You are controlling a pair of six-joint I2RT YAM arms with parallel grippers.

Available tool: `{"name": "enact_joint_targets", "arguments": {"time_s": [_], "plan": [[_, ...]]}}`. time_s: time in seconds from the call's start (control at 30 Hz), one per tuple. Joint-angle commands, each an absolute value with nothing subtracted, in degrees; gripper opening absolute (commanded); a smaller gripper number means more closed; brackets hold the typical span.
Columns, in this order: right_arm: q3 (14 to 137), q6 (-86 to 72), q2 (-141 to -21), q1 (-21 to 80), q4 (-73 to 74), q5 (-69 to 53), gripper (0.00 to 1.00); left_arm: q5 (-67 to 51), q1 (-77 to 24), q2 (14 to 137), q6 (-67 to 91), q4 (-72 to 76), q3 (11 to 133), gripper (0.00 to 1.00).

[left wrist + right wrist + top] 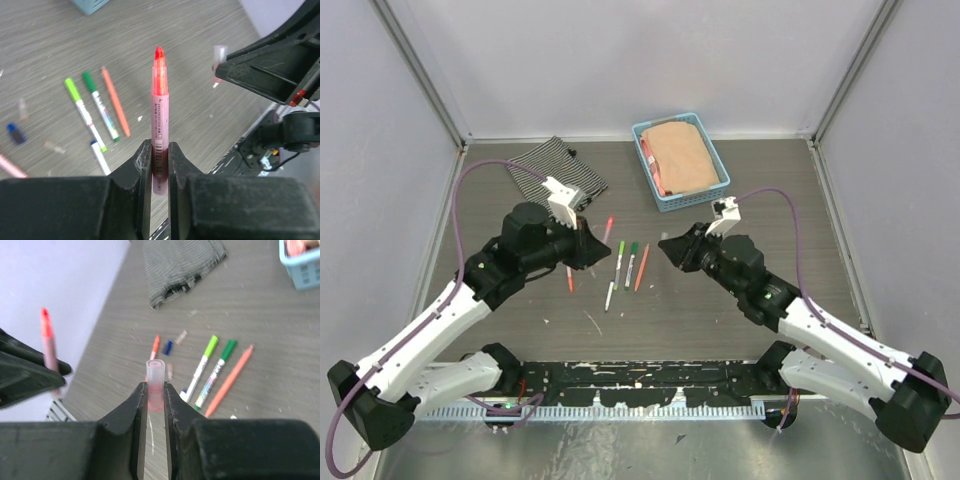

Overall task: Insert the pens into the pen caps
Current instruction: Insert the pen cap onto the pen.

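My left gripper [160, 150] is shut on the lower body of a pink pen [159, 105], whose bare orange-red tip points away from the camera. My right gripper [155, 390] is shut on a translucent pink pen cap [155, 374], open end outward. In the top view the two grippers [592, 243] [668, 246] face each other a short gap apart above the table. Below them lie a light-green-capped pen [205, 362], a dark-green-capped pen [220, 367] and an orange pen [231, 380]. A loose dark blue cap [168, 347] lies beside another orange-red pen [155, 346].
A blue basket [642, 155] holding a tan cloth stands at the back centre. A striped cloth [560, 165] lies at the back left. A short white pen with a blue end [100, 156] lies near the green ones. Grey walls close in the table.
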State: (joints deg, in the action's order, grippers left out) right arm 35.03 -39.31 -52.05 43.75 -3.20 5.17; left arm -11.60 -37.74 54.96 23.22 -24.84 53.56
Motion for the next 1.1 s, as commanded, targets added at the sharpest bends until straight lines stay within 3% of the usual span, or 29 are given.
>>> {"name": "enact_joint_targets", "arguments": {"time_s": [0.0, 0.3, 1.07], "plan": [[36.5, -35.9, -47.4, 43.6, -12.2, 8.1, 0.17, -10.8, -43.4, 54.6, 25.2, -12.9, 52.5, 0.00], [42.1, -33.8, -46.7, 43.5, -16.5, 5.1, 0.15, -11.7, -50.1, 56.7, 24.0, -2.1, 52.5, 0.00], [44.8, -35.1, -46.4, 43.5, -24.3, 0.0, 0.14, -12.9, -53.0, 56.9, 22.9, 6.2, 49.0, 0.00]]}}
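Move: The pink cap, pinched in the right hand, is about 12 cm to the right of the left hand, 3 cm farther out and 3 cm lower. From the right hand, the pink pen held upright in the left is some 11 cm left, 2 cm back, its middle 6 cm higher. On the table some 23 cm below the left hand, the light green pen lies 6 cm ahead and 3 cm right, the orange pen 6 cm ahead and 8 cm right. The cap is carried almost straight up about 16 cm by the right hand, fast at first and then easing, the fingers tilting upward some 25 degrees, to a place above the pen's bare tip. The left hand brings the pen some 9 cm right towards it, also up about 6 cm and back 4, turning clockwise and tipping its fingers up. Both keep their grips. ##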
